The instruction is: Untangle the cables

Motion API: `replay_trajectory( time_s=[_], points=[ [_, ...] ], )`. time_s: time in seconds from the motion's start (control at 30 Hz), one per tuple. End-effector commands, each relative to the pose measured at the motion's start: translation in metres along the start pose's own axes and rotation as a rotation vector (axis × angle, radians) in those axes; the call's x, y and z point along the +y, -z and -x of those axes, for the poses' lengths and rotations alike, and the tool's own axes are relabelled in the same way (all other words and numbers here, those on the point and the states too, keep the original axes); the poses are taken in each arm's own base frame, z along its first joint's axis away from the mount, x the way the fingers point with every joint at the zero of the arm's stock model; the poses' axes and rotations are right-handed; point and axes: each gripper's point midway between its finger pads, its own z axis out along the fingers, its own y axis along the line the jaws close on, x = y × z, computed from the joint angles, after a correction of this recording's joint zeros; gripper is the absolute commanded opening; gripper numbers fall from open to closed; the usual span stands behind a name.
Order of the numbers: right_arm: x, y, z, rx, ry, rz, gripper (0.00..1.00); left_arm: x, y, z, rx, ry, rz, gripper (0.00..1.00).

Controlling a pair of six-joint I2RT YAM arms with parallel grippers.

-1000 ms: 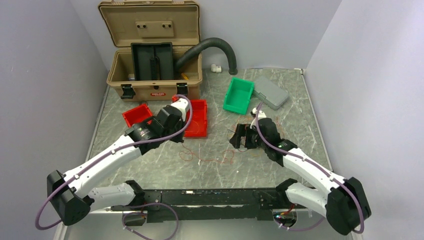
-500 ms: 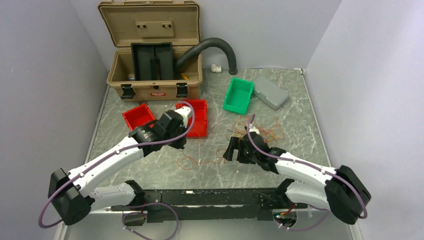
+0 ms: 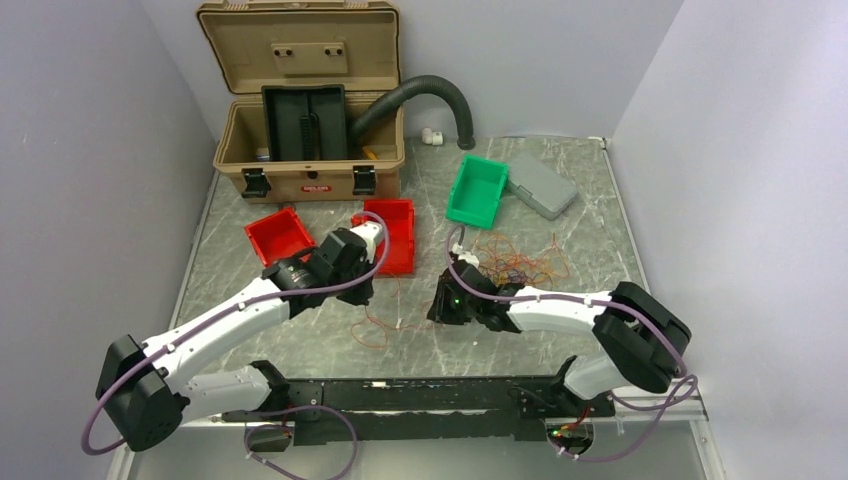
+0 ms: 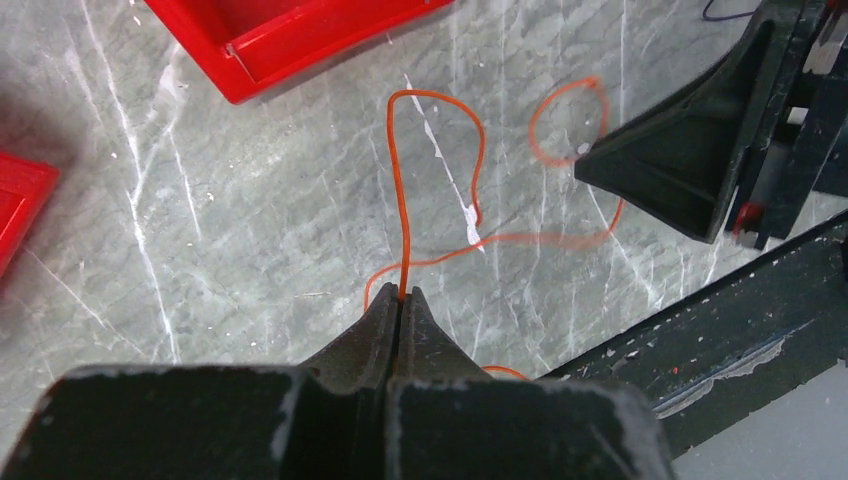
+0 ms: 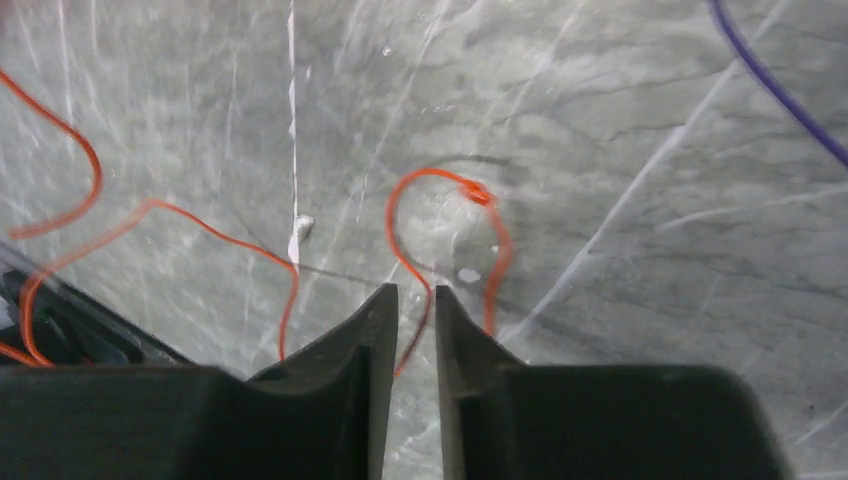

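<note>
The cables lie mostly as a tangle (image 3: 515, 262) of thin orange, yellow, red and dark strands right of centre. One orange cable (image 3: 385, 325) lies free of it to the left across the marble. My left gripper (image 4: 402, 295) is shut on that orange cable (image 4: 432, 94), which loops away above the fingertips. My right gripper (image 5: 415, 290) is low over the table near the cable's other end (image 5: 480, 193). Its jaws stand narrowly apart with the orange strand running between them, a gap showing on both sides. In the top view the right gripper (image 3: 445, 305) faces the left gripper (image 3: 360, 296).
Two red bins (image 3: 275, 232) (image 3: 398, 235) sit just beyond the left gripper. A green bin (image 3: 478, 188) and grey case (image 3: 543, 185) lie behind the tangle. The open tan toolbox (image 3: 310, 150) and black hose (image 3: 420, 90) are at the back. A black rail (image 3: 420, 395) runs along the near edge.
My right arm has swung left and nearer, from beside the tangle to the loose orange strand, and its jaws have narrowed around it. The left gripper stayed shut and shifted slightly nearer.
</note>
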Motion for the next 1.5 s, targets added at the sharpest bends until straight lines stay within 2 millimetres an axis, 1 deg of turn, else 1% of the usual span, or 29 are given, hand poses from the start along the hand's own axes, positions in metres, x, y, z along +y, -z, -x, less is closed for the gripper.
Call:
replay_trajectory(
  time_s=[0.0, 0.03, 0.13, 0.2, 0.33, 0.47, 0.57, 0.63, 0.73, 0.8, 0.9, 1.0, 1.13, 1.17, 1.2, 1.23, 1.33, 1.47],
  points=[
    [0.038, 0.006, 0.014, -0.03, -0.004, 0.116, 0.03, 0.004, 0.007, 0.018, -0.082, 0.048, 0.003, 0.0],
    [0.042, 0.009, 0.018, -0.039, 0.01, 0.127, 0.0, 0.005, 0.007, 0.021, -0.093, 0.06, 0.0, 0.0],
    [0.059, 0.019, 0.035, -0.077, 0.058, 0.163, 0.0, 0.005, 0.01, 0.032, -0.136, 0.083, -0.007, 0.0],
    [0.066, 0.027, 0.047, -0.107, 0.092, 0.165, 0.0, 0.007, 0.015, 0.047, -0.171, 0.088, -0.003, 0.0],
    [0.087, 0.042, 0.079, -0.165, 0.13, 0.201, 0.0, 0.011, 0.029, 0.076, -0.22, 0.075, 0.018, 0.0],
    [0.099, 0.054, 0.11, -0.239, 0.152, 0.23, 0.0, 0.016, 0.038, 0.109, -0.298, 0.087, 0.015, 0.0],
    [0.105, 0.062, 0.137, -0.289, 0.165, 0.245, 0.0, 0.016, 0.039, 0.135, -0.341, 0.099, 0.003, 0.0],
    [0.109, 0.066, 0.154, -0.316, 0.166, 0.254, 0.0, 0.016, 0.035, 0.15, -0.358, 0.105, 0.006, 0.0],
    [0.109, 0.072, 0.18, -0.374, 0.164, 0.241, 0.0, 0.02, 0.017, 0.17, -0.367, 0.124, 0.029, 0.0],
    [0.107, 0.074, 0.196, -0.418, 0.165, 0.22, 0.0, 0.025, 0.004, 0.179, -0.377, 0.146, 0.057, 0.0],
    [0.111, 0.074, 0.215, -0.465, 0.19, 0.194, 0.0, 0.035, -0.013, 0.19, -0.409, 0.187, 0.098, 0.0],
    [0.115, 0.068, 0.225, -0.483, 0.218, 0.177, 0.0, 0.043, -0.027, 0.196, -0.432, 0.208, 0.134, 0.0],
    [0.115, 0.059, 0.235, -0.491, 0.241, 0.158, 0.0, 0.053, -0.032, 0.196, -0.453, 0.228, 0.183, 0.0],
    [0.117, 0.055, 0.235, -0.486, 0.246, 0.167, 0.0, 0.055, -0.033, 0.196, -0.468, 0.235, 0.188, 0.0],
    [0.119, 0.052, 0.235, -0.482, 0.253, 0.181, 0.0, 0.059, -0.038, 0.19, -0.471, 0.239, 0.2, 0.0],
    [0.119, 0.045, 0.233, -0.467, 0.261, 0.187, 0.0, 0.062, -0.041, 0.19, -0.489, 0.25, 0.209, 0.0],
    [0.129, 0.029, 0.231, -0.448, 0.291, 0.237, 0.0, 0.074, -0.051, 0.181, -0.526, 0.293, 0.252, 0.0],
    [0.138, 0.018, 0.235, -0.447, 0.312, 0.268, 0.0, 0.078, -0.061, 0.18, -0.598, 0.304, 0.253, 0.0]
  ],
)
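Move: The right hand, fingers half shut just above the table, has the orange cable directly below its fingertips, roughly 1 cm down. From it the middle red tray lies about 19 cm ahead and 10 cm left, and the tangled cable pile about 12 cm ahead and 18 cm right. The left hand already pinches another stretch of orange cable; from it that tray is some 19 cm ahead, 5 cm right and 10 cm below, and the tilted red tray 19 cm ahead and 17 cm left. The right fingers finish closing and pinch the orange cable beside its small knot, then lift it forward about 17 cm and up 15 cm, a little left, towards the middle red tray, the fingers tipping outward some 25 degrees. The left hand keeps its pinch and carries its stretch forward about 18 cm to the same tray, arching up then sinking again, while turning counter-clockwise and tipping its fingers outward. ##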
